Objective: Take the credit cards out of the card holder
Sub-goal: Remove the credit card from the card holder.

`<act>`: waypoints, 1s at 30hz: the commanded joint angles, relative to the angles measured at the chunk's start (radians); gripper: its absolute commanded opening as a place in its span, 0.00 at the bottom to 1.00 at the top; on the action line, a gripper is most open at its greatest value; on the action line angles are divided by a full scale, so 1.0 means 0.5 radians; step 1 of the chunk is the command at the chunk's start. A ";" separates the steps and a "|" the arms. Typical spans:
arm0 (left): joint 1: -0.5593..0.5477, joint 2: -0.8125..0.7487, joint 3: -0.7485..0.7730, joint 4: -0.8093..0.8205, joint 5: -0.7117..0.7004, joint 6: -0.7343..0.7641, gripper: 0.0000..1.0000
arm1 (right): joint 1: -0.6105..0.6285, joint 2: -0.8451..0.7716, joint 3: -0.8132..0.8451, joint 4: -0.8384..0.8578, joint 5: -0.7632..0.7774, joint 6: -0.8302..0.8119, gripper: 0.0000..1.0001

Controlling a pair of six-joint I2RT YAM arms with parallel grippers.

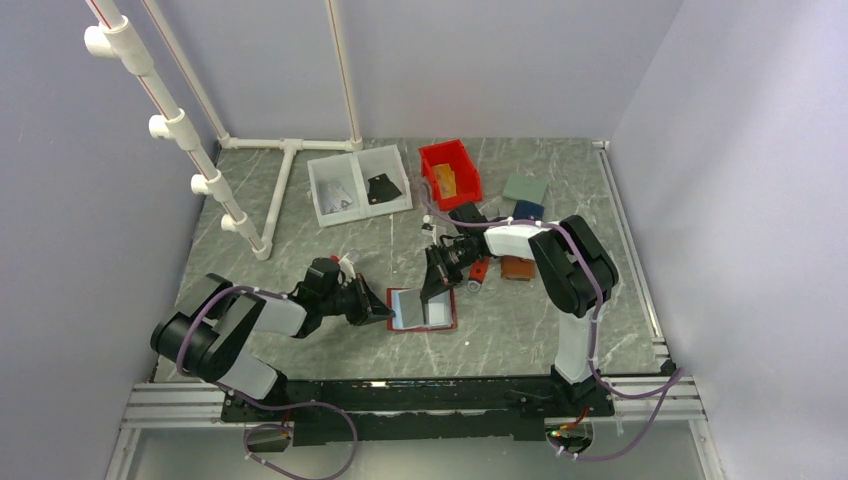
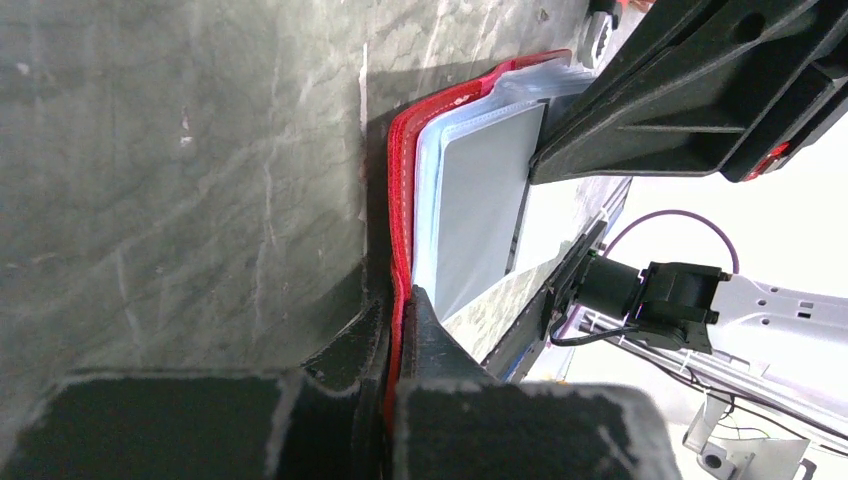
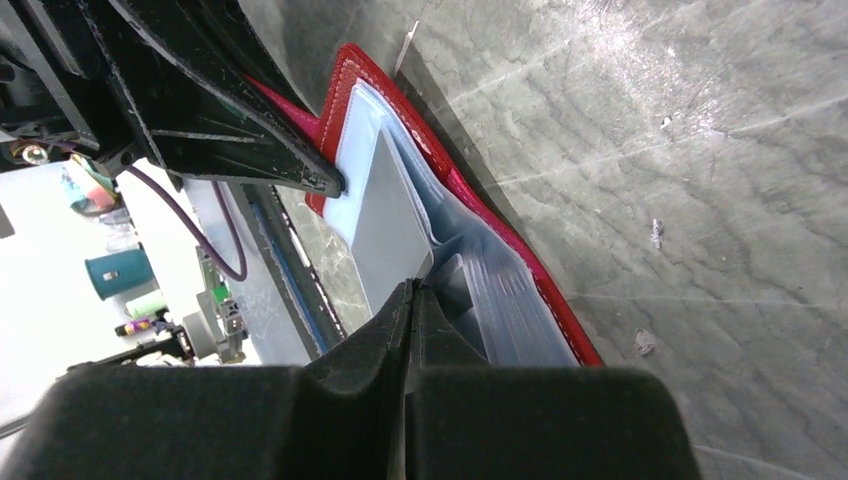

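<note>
The red card holder [image 1: 405, 312] lies open on the table, its pale blue-grey pocketed inside facing up. My left gripper [image 1: 388, 312] is shut on its left red edge [image 2: 402, 180], which runs between my fingertips [image 2: 400, 300]. A flat grey credit card [image 2: 480, 200] sticks partway out of a pocket. My right gripper [image 1: 432, 292] hangs over the holder's right half, its jaws [image 3: 412, 285] pressed together on the corner of that card [image 3: 385, 215]. Clear sleeves fan out beside the card along the red rim [image 3: 480, 205]. The left gripper's tip [image 3: 335, 185] shows at the far edge.
Behind the holder lie a brown wallet [image 1: 516, 267], a blue wallet [image 1: 528, 210] and a grey-green pad [image 1: 524, 188]. A red bin [image 1: 450, 172] and a white two-part tray [image 1: 358, 185] stand further back. A white pipe frame [image 1: 285, 160] occupies the back left.
</note>
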 commanded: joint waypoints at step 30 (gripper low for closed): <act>0.082 -0.563 -0.013 -0.511 -0.190 0.115 0.43 | -0.302 -0.265 -0.092 -0.098 -0.267 -0.234 0.00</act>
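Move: The right hand already pinches the credit card near its far right corner; the card's middle is roughly 2 cm back, 2 cm left and 2 cm below. The open card holder's middle is about 2 cm back, neither left nor right of this hand; the wrench is some 12 cm right and 10 cm ahead. From the left hand, shut on the holder's left edge, the card is about 3 cm right and 1 cm ahead, the holder's middle 5 cm right and 1 cm ahead. Right hand, still pinching the card, draws some 4 cm right and 2 forward; left fingers open, freeing the holder. ##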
